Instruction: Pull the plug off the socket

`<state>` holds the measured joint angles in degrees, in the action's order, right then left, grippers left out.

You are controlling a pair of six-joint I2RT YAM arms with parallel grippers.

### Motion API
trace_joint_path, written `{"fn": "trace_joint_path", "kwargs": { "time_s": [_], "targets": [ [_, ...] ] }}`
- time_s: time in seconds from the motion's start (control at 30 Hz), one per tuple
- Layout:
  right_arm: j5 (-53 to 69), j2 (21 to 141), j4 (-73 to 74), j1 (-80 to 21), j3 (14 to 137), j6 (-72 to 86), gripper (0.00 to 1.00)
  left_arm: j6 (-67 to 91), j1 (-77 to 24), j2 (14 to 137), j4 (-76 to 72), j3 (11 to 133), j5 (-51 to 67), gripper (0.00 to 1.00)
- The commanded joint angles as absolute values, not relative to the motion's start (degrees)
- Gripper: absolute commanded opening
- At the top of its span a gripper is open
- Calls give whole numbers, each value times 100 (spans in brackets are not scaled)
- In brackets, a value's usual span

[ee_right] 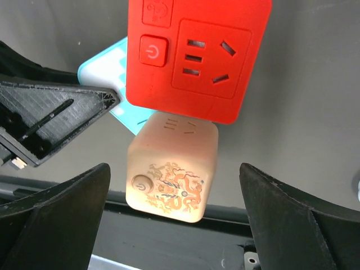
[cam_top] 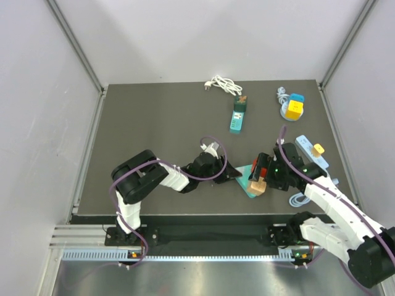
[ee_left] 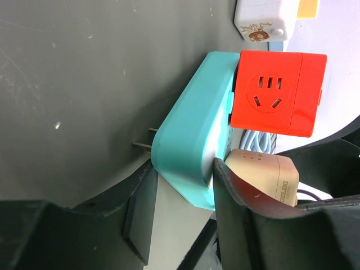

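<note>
The socket is a teal power strip [cam_top: 245,180] [ee_left: 191,124] with a red cube plug [cam_top: 262,165] [ee_left: 275,93] [ee_right: 194,56] and a beige cube plug [cam_top: 257,186] [ee_left: 264,171] [ee_right: 171,163] seated on it. My left gripper [cam_top: 234,174] [ee_left: 184,167] straddles the strip's near end, with both fingers against its sides. My right gripper [cam_top: 261,180] [ee_right: 174,169] stands wide open on either side of the beige plug, with clear gaps both sides. The beige plug has a dragon print and a power button.
A second teal strip [cam_top: 238,115] with a brown plug lies further back. A coiled white cable [cam_top: 222,85] is behind it. A yellow-and-blue cube [cam_top: 293,108] sits at the back right. A white strip with a yellow plug [cam_top: 311,151] lies behind my right arm.
</note>
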<state>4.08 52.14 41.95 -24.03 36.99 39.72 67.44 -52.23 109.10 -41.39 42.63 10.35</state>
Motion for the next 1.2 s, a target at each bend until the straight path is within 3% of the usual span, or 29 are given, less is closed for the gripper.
{"fn": "trace_joint_path", "kwargs": {
  "time_s": [0.0, 0.43, 0.83, 1.0, 1.17],
  "targets": [
    [106, 5229, 3955, -2531, 3691, 4183, 96, 6697, -5300, 11065, -4131, 4271, 870, 43],
    [-422, 5318, 3964, -3129, 3560, 4728, 91, 6706, -5405, 11057, -4061, 4175, 589, 0],
    [-650, 5642, 3692, -3234, 3454, 4851, 80, 6609, -5581, 10960, -3226, 4236, 44, 0],
    [-729, 5730, 3691, -3296, 3498, 4904, 65, 6609, -5642, 10977, -3085, 4140, -483, 0],
    [-809, 5827, 3700, -3410, 3533, 4966, 57, 6627, -5651, 11118, -3076, 4061, -676, 0]
  ]
}}
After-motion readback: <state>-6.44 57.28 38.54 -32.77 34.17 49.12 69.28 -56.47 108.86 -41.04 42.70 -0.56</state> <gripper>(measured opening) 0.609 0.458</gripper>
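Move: The orange plug sits almost straight below my open right hand, some 4 cm down and about 1 cm to its left. The red plug stands roughly 6 cm ahead of the orange one, level with it sideways. The teal socket's middle is some 4 cm left of the orange plug and 2 cm farther out. From my left hand, already gripping the socket, the orange plug lies about 7 cm right, 4 cm back, at nearly the same height. I lower my right hand about 3 cm over the orange plug, easing slightly left on the way, then close the wide-open fingers from both sides until the pads pinch its flanks. My left hand keeps its grip on the teal socket and stays nearly in place, only turning some 5 degrees counter-clockwise. ##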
